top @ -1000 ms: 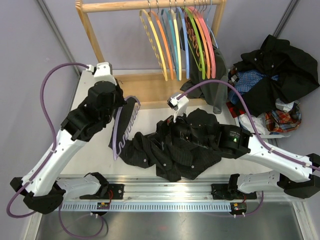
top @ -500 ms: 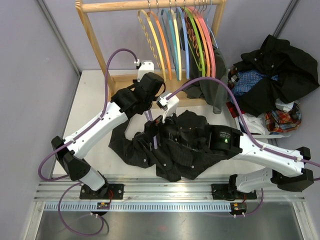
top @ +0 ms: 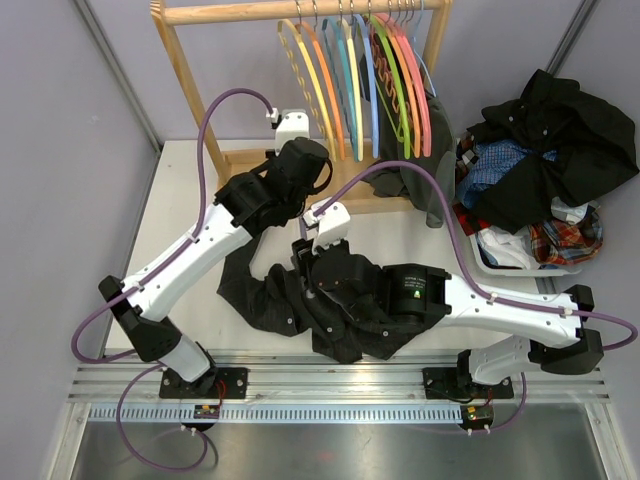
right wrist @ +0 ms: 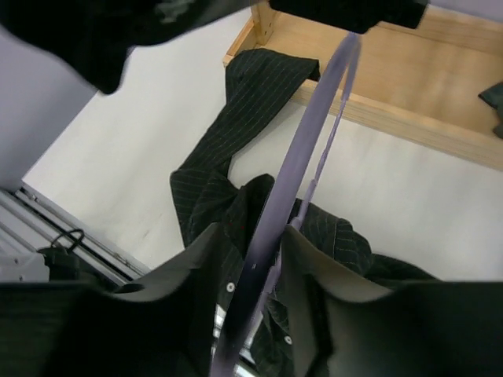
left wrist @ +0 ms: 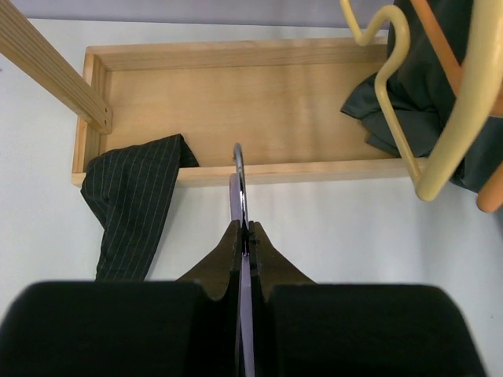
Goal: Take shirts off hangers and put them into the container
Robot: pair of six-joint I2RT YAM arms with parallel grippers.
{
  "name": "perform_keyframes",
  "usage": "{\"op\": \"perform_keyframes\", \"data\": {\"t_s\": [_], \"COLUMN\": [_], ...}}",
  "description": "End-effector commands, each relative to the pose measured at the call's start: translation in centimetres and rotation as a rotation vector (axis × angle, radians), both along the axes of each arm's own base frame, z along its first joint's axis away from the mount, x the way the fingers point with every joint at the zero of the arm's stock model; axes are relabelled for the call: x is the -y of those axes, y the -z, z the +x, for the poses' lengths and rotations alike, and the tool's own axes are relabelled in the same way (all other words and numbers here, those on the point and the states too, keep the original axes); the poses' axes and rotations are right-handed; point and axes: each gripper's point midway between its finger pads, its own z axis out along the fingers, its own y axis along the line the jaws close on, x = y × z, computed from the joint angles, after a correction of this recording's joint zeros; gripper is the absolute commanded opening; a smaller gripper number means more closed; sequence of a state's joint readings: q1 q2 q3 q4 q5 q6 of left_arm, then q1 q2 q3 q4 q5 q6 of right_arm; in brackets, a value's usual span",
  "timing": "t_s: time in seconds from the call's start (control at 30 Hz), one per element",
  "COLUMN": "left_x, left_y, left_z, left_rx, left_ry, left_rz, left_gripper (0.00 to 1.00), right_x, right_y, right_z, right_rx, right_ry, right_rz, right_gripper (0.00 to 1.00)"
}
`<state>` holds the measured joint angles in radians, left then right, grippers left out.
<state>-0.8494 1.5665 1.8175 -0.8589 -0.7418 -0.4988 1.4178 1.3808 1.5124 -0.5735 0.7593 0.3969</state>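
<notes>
A purple hanger (right wrist: 302,149) is pulled free of the dark pinstriped shirt (top: 270,295), which lies crumpled on the table. My left gripper (left wrist: 246,228) is shut on the hanger just below its metal hook (left wrist: 238,166), over the front edge of the wooden rack base (left wrist: 259,94). My right gripper (right wrist: 251,233) straddles the hanger's lower bar, and a gap shows beside its left finger. One pinstriped sleeve (left wrist: 130,196) drapes over the base's edge. The container (top: 520,268) at the right holds a black shirt (top: 560,140) and a blue checked one (top: 495,160).
Several empty coloured hangers (top: 350,80) hang on the wooden rail (top: 300,12). A dark grey garment (top: 425,180) hangs at the rail's right end. A yellow hanger (left wrist: 440,133) hangs close at the right of the left wrist view. A checked red cloth (top: 565,240) lies in the tub.
My left arm moved to the right over the rack base, carrying the purple hanger. My right gripper shifted left and its jaws narrowed around the hanger.
</notes>
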Motion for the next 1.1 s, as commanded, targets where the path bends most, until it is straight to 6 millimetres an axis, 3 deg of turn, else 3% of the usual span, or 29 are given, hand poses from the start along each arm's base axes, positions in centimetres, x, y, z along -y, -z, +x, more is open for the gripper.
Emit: {"op": "perform_keyframes", "data": {"t_s": [0.0, 0.1, 0.23, 0.27, 0.33, 0.43, 0.47, 0.5, 0.57, 0.6, 0.67, 0.7, 0.77, 0.9, 1.07], "left_x": [-0.8, -1.4, -1.7, -1.7, -1.6, -1.7, -1.8, -1.8, -2.0, -2.0, -2.5, -2.6, -3.3, -4.9, -8.4], "left_y": [-3.9, -4.2, -5.1, -5.4, -5.8, -6.6, -6.8, -7.0, -7.3, -7.6, -8.2, -8.4, -9.4, -10.8, -11.7], "left_z": [-0.8, -0.9, -0.9, -1.0, -1.1, -1.5, -1.6, -1.7, -2.2, -2.4, -3.0, -3.3, -3.9, -5.1, -7.5], "left_rx": [0.091, 0.104, 0.125, 0.131, 0.14, 0.158, 0.164, 0.168, 0.177, 0.187, 0.206, 0.215, 0.247, 0.279, 0.306], "left_ry": [-0.019, -0.026, -0.033, -0.027, -0.011, 0.016, 0.019, 0.026, 0.05, 0.056, 0.071, 0.083, 0.089, 0.08, 0.041], "left_rz": [-0.089, -0.072, -0.07, -0.076, -0.088, -0.106, -0.108, -0.112, -0.12, -0.135, -0.154, -0.167, -0.192, -0.217, -0.241], "left_gripper": [0.0, 0.0, 0.0, 0.0, 0.0, 0.02, 0.2, 0.28, 0.34, 0.47, 0.62, 0.76, 0.8, 0.99, 0.99], "right_x": [1.8, 2.1, 2.5, 2.5, 2.9, 3.6, 4.0, 4.3, 4.7, 4.9, 5.2, 5.4, 5.6, 6.0, 6.6], "right_y": [-2.8, -2.9, -2.6, -2.4, -2.1, -2.0, -2.1, -2.2, -3.0, -3.1, -3.6, -3.7, -4.1, -4.8, -6.4], "right_z": [1.1, 1.1, 0.9, 0.9, 0.9, 0.9, 0.9, 1.0, 0.9, 0.9, 0.9, 1.0, 0.9, 1.0, 1.2], "right_rx": [0.035, 0.032, 0.019, 0.017, 0.012, 0.015, 0.017, 0.022, 0.034, 0.043, 0.056, 0.061, 0.067, 0.081, 0.127], "right_ry": [0.119, 0.125, 0.125, 0.129, 0.138, 0.15, 0.154, 0.153, 0.145, 0.143, 0.14, 0.144, 0.138, 0.138, 0.139], "right_rz": [0.09, 0.09, 0.084, 0.081, 0.073, 0.069, 0.076, 0.073, 0.096, 0.094, 0.095, 0.095, 0.101, 0.12, 0.126], "right_gripper": [0.38, 0.25, 0.2, 0.09, 0.02, 0.0, 0.0, 0.0, 0.0, 0.0, 0.0, 0.0, 0.0, 0.0, 0.0]}}
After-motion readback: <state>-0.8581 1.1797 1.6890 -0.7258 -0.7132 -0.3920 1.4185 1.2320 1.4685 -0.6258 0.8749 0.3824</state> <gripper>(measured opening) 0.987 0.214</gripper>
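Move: The left hand already holds the lilac hanger by its neck. The hanger's middle lies about 9 cm back from this hand and 2 cm lower, with the rack base some 10 cm ahead and 27 cm below. From the right hand the hanger's middle is roughly 8 cm ahead, level, its near part between the half-closed fingers. The pinstriped shirt lies heaped about 28 cm beneath the right hand, its middle 3 cm to the right. The right fingers finish closing on the hanger's near part, then hold it while the hand goes about 6 cm to the right and, later, a little up over the shirt. The left hand keeps its pinch on the neck while rising slightly, then opens wide, lets go and draws off up, left and back, roughly 10 cm up, its fingers tilting upward some 15 degrees. ##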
